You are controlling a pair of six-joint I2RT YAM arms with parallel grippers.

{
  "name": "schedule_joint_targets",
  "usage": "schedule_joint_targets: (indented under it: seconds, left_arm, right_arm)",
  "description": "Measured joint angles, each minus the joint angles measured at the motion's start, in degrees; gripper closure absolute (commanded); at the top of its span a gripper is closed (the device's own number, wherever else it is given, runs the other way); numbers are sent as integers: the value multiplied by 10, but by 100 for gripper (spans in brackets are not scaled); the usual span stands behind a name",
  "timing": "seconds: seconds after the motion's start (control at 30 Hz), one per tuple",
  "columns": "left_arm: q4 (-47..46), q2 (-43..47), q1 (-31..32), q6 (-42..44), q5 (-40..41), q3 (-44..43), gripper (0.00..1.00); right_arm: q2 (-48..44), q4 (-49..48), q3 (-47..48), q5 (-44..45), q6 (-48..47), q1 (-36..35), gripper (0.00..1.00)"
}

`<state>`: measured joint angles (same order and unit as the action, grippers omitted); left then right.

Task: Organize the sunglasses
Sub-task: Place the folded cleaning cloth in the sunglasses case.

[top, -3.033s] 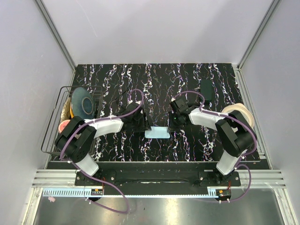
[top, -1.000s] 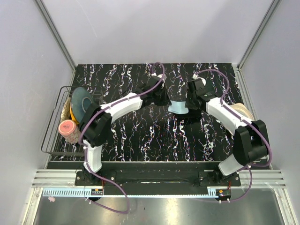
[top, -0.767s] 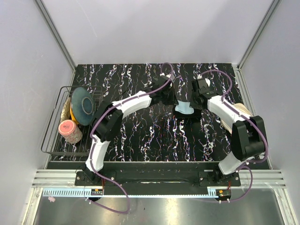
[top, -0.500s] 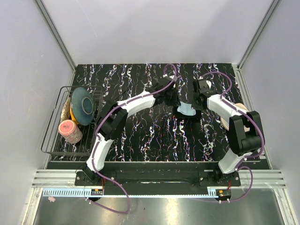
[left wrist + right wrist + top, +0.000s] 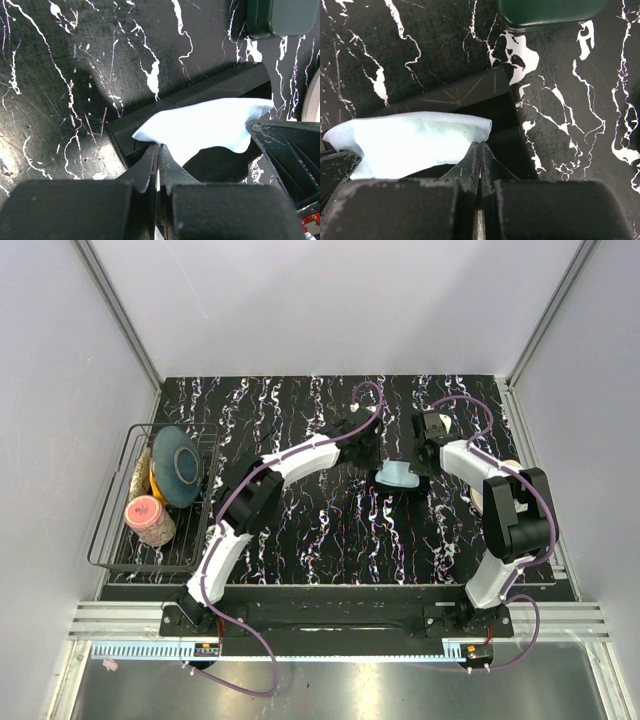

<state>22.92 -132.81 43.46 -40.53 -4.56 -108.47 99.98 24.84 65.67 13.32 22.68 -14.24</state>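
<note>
A light blue cloth (image 5: 398, 475) hangs stretched between my two grippers over a black folding case (image 5: 200, 92) at the table's back middle. My left gripper (image 5: 159, 146) is shut on the cloth's left corner. My right gripper (image 5: 480, 145) is shut on its right corner, and the cloth (image 5: 410, 145) droops across the black case (image 5: 465, 92). From the top view, the left gripper (image 5: 372, 462) and right gripper (image 5: 420, 465) face each other closely. A dark green case (image 5: 550, 12) lies just beyond. The sunglasses are hidden from view.
A wire rack (image 5: 110, 530) at the left edge holds a blue-grey plate (image 5: 178, 465) and a pink jar (image 5: 147, 520). A cream-coloured ring (image 5: 512, 468) lies at the right, partly behind the right arm. The dark green case (image 5: 282, 17) is near the back edge.
Both arms have carried the cloth from the near middle of the table to the back. Over the last second they drifted slightly right, and the cloth now sags over the black case.
</note>
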Motion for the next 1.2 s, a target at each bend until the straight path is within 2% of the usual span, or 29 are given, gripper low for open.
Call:
schedule_joint_targets:
  seconds: [0.5, 0.87, 1.03, 1.2]
  left_arm:
    - [17, -11, 3, 1, 10, -14, 90]
    - [19, -12, 8, 7, 20, -20, 69]
    - [19, -12, 12, 11, 23, -21, 64]
    - [32, -12, 22, 28, 68, -21, 60]
  right_arm:
    - [22, -38, 0, 13, -4, 5, 100]
    - [33, -58, 0, 22, -15, 6, 100]
    - [33, -63, 0, 22, -15, 6, 100]
    - [33, -67, -1, 22, -15, 6, 100]
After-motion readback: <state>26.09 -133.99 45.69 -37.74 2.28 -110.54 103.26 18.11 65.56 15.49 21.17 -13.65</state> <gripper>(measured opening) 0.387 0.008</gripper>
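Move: Both hands still hold the folded cloth low over the open sunglasses case. The case's middle lies about 6 cm right of the left hand, 3 cm back and 2 cm below; from the right hand it is some 6 cm left, 3 cm back and 2 cm below. The cloth's middle is about 6 cm inward of each hand and 1 cm back. The green box sits some 10 cm ahead of the right hand and 5 cm to its right. The right hand, fingers kept shut on the cloth's right end, carries it slowly forward about 2 cm and down about 1 cm, up to the far edge of the case. Meanwhile the left hand stays almost in place over the case's left end and opens its fingers to a bit over a third, letting go of the left corner, then tilts a few degrees and ends some 1 cm lower, with the corner between its parted fingers. ##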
